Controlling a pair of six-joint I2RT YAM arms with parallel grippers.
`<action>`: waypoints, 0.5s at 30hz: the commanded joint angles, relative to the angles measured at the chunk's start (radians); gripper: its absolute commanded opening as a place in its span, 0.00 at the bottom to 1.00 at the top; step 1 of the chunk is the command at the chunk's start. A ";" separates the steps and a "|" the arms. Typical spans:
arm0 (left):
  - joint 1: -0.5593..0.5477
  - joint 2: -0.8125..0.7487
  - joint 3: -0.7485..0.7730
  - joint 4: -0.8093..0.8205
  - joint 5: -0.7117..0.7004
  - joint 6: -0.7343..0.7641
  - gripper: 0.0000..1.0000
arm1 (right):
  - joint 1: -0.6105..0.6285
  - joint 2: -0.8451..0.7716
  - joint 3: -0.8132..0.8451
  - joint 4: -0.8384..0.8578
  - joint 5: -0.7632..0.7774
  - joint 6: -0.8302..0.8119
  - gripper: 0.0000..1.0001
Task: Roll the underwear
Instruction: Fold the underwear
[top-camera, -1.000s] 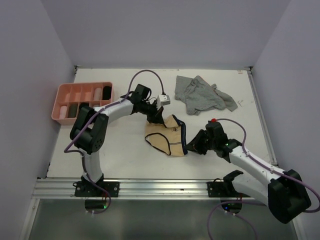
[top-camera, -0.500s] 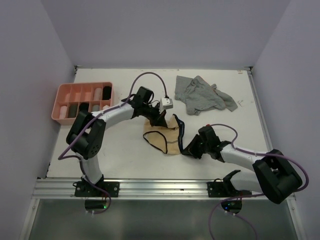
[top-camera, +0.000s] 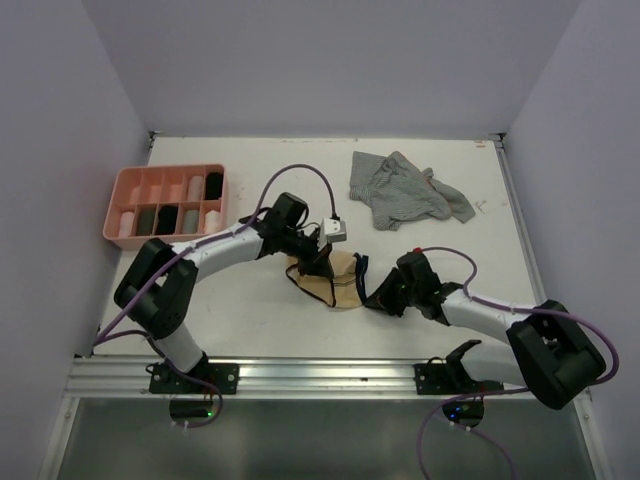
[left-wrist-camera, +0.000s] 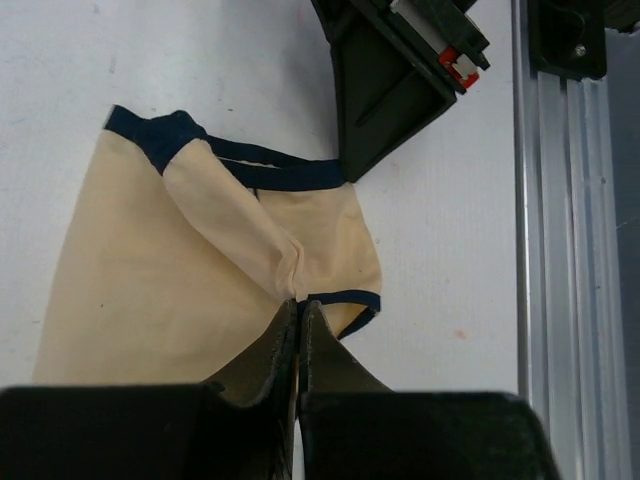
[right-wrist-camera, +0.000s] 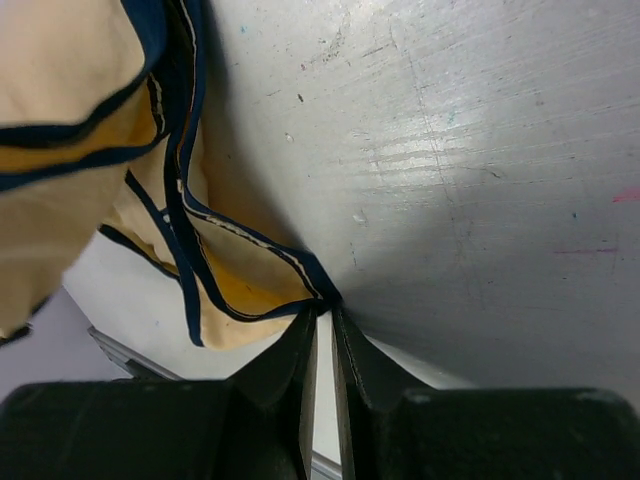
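Note:
The beige underwear (top-camera: 338, 288) with dark trim lies crumpled at the table's middle front, between my two grippers. My left gripper (top-camera: 318, 264) is shut on a fold of its beige cloth (left-wrist-camera: 150, 270), the pinch showing at the fingertips (left-wrist-camera: 299, 303). From the right, my right gripper (top-camera: 371, 297) is shut on the dark-trimmed corner (right-wrist-camera: 326, 306) of the same garment (right-wrist-camera: 60, 60). Its fingers (left-wrist-camera: 380, 110) touch the waistband in the left wrist view. A grey striped underwear (top-camera: 405, 190) lies loose at the back right.
A pink tray (top-camera: 165, 171) with compartments holding rolled items stands at the back left. An aluminium rail (top-camera: 320, 375) runs along the near edge, close to the garment (left-wrist-camera: 570, 250). White walls enclose the table on three sides.
My left gripper has pulled its fold of beige cloth toward the front, bunching the garment smaller. My right gripper has drawn in low to the table and closed on the trim corner.

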 joint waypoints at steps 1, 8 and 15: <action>-0.043 -0.043 -0.053 0.068 0.031 -0.043 0.00 | 0.004 -0.013 -0.017 -0.040 0.066 0.002 0.16; -0.095 -0.034 -0.133 0.140 0.032 -0.101 0.00 | 0.004 -0.043 -0.032 -0.055 0.072 0.009 0.16; -0.112 0.034 -0.139 0.156 0.003 -0.103 0.27 | 0.004 -0.092 -0.014 -0.100 0.064 -0.010 0.20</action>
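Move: The left hand holds a pinched edge of the underwear in the air; the near leg hem it is taken to lies about 6 cm back, 1 cm right and 8 cm below. The waistband runs some 8 cm to the left hand's right, level with it fore and aft; its near corner is about 10 cm right and 5 cm back, under the right fingers. From the right hand, that corner is right at the tips, and the hem is roughly 9 cm left and 1 cm back. Back towards the base and down, the left hand carries the pinched edge about 5.5 cm back and 4 cm lower over the near leg hem, tilting only slightly and slowing, then starts to open its fingers at the end. Meanwhile the right fingers keep pinning the waistband's near corner against the table, almost still. ##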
